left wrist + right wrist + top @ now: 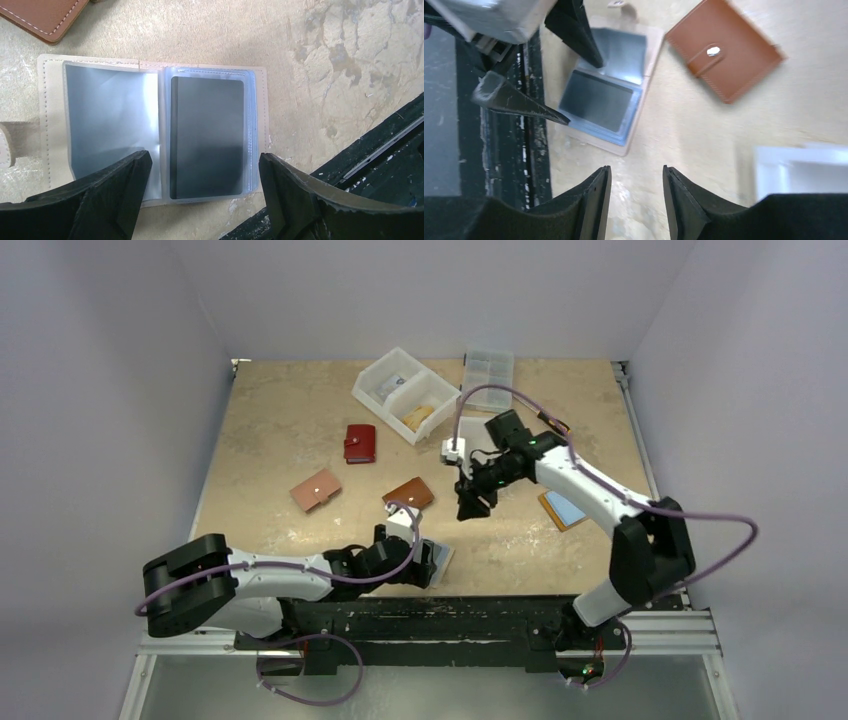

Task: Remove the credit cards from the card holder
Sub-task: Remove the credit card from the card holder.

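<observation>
The beige card holder [255,75] lies open near the table's front edge, its clear sleeves facing up. A black credit card [207,135] sits in the right sleeve; the left sleeve looks grey and I cannot tell if it holds one. My left gripper [204,156] hovers open over the holder's lower edge, one finger on each side of the black card's sleeve. The holder [440,558] and left gripper [415,562] also show from above. My right gripper [636,170] hangs open and empty above bare table, away from the holder [639,125]. A light blue, brown-edged holder or pad lies at the right.
A brown wallet [409,493] lies just behind the holder, a pink one [316,490] and a red one [360,443] further left. A white bin [405,392] and a clear box [488,375] stand at the back. The black front rail [450,615] runs beside the holder.
</observation>
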`<state>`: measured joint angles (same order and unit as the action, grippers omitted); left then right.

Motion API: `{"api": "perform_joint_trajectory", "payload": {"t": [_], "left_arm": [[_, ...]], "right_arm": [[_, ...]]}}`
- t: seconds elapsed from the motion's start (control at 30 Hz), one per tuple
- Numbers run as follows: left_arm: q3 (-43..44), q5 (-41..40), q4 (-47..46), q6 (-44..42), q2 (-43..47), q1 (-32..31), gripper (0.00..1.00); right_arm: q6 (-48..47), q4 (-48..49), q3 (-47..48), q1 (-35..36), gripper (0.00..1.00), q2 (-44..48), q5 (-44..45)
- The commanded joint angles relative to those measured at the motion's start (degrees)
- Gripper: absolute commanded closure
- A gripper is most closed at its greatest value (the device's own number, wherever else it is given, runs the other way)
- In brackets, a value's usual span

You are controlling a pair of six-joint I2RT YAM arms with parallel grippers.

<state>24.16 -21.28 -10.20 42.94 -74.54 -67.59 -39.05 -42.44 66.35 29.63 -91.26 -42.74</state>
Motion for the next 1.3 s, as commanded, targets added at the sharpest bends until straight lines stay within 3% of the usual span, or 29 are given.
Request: {"api": "perform_joint_trajectory", "payload": {"t": [0.0,0.3,0.43,0.67,0.8,0.87,1.07,1.27], "left_arm": [[3.32,-1.43,4.31,-1.17,-0.60,-0.18,0.15],[6.79,0.27,8.15,-1.62,-3.78,-0.42,0.21],[8.26,-1.88,12.74,-0.48,-5.79,-0.52,0.23],[10.21,-2.43,14.38,1.52,-11.34,-1.63,0.30],[11.84,-3.11,15.97,1.37,-12.44,-1.71,0.41],[12.40,-3.32,16.76,1.34,-12.47,-1.75,0.53],[13.31,-2.85,17.66,0.90,-11.65,-1.73,0.75],[11.32,-1.94,15.78,4.48,-9.42,-1.60,0.84]], "right_arm": [[-7.75,-2.72,-0.09,-2.89,0.50,7.48,1.09],[-5.85,0.27,-6.15,-3.43,0.41,19.70,0.11],[-3.69,4.46,-11.29,-7.60,0.35,24.34,-0.14],[-4.72,3.85,-11.37,-10.45,0.31,25.06,-3.68],[-4.97,3.85,-11.76,-10.55,0.31,24.73,-4.01],[-5.11,3.77,-11.77,-10.64,0.31,24.73,-4.02],[-5.48,3.34,-11.68,-10.64,0.31,24.73,-4.35],[-8.15,2.01,-12.92,-10.52,0.26,23.79,-8.60]]}}
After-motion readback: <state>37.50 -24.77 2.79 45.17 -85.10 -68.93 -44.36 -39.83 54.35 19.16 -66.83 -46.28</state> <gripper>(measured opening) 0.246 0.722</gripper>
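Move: Just below the left hand, the dark card pocket of the open card holder has its middle about 2 cm to the right, 1 cm ahead and 2 cm down. The brown wallet lies some 16 cm ahead and 4 cm left of this hand, 2 cm lower; the white tray stands about 25 cm ahead and 12 cm to the right, roughly level in height. From the right hand, the pocket is around 9 cm back, 7 cm left and 9 cm below. Closing its widely spread fingers most of the way, the left hand dips about 1 cm, slides some 2 cm right and 1 cm forward, and comes up slightly, rolling a little as it pinches the pocket's film near the holder's spine. The right hand clears away empty, rising about 6 cm and drawing 6 cm to the right as its fingers open wider. ##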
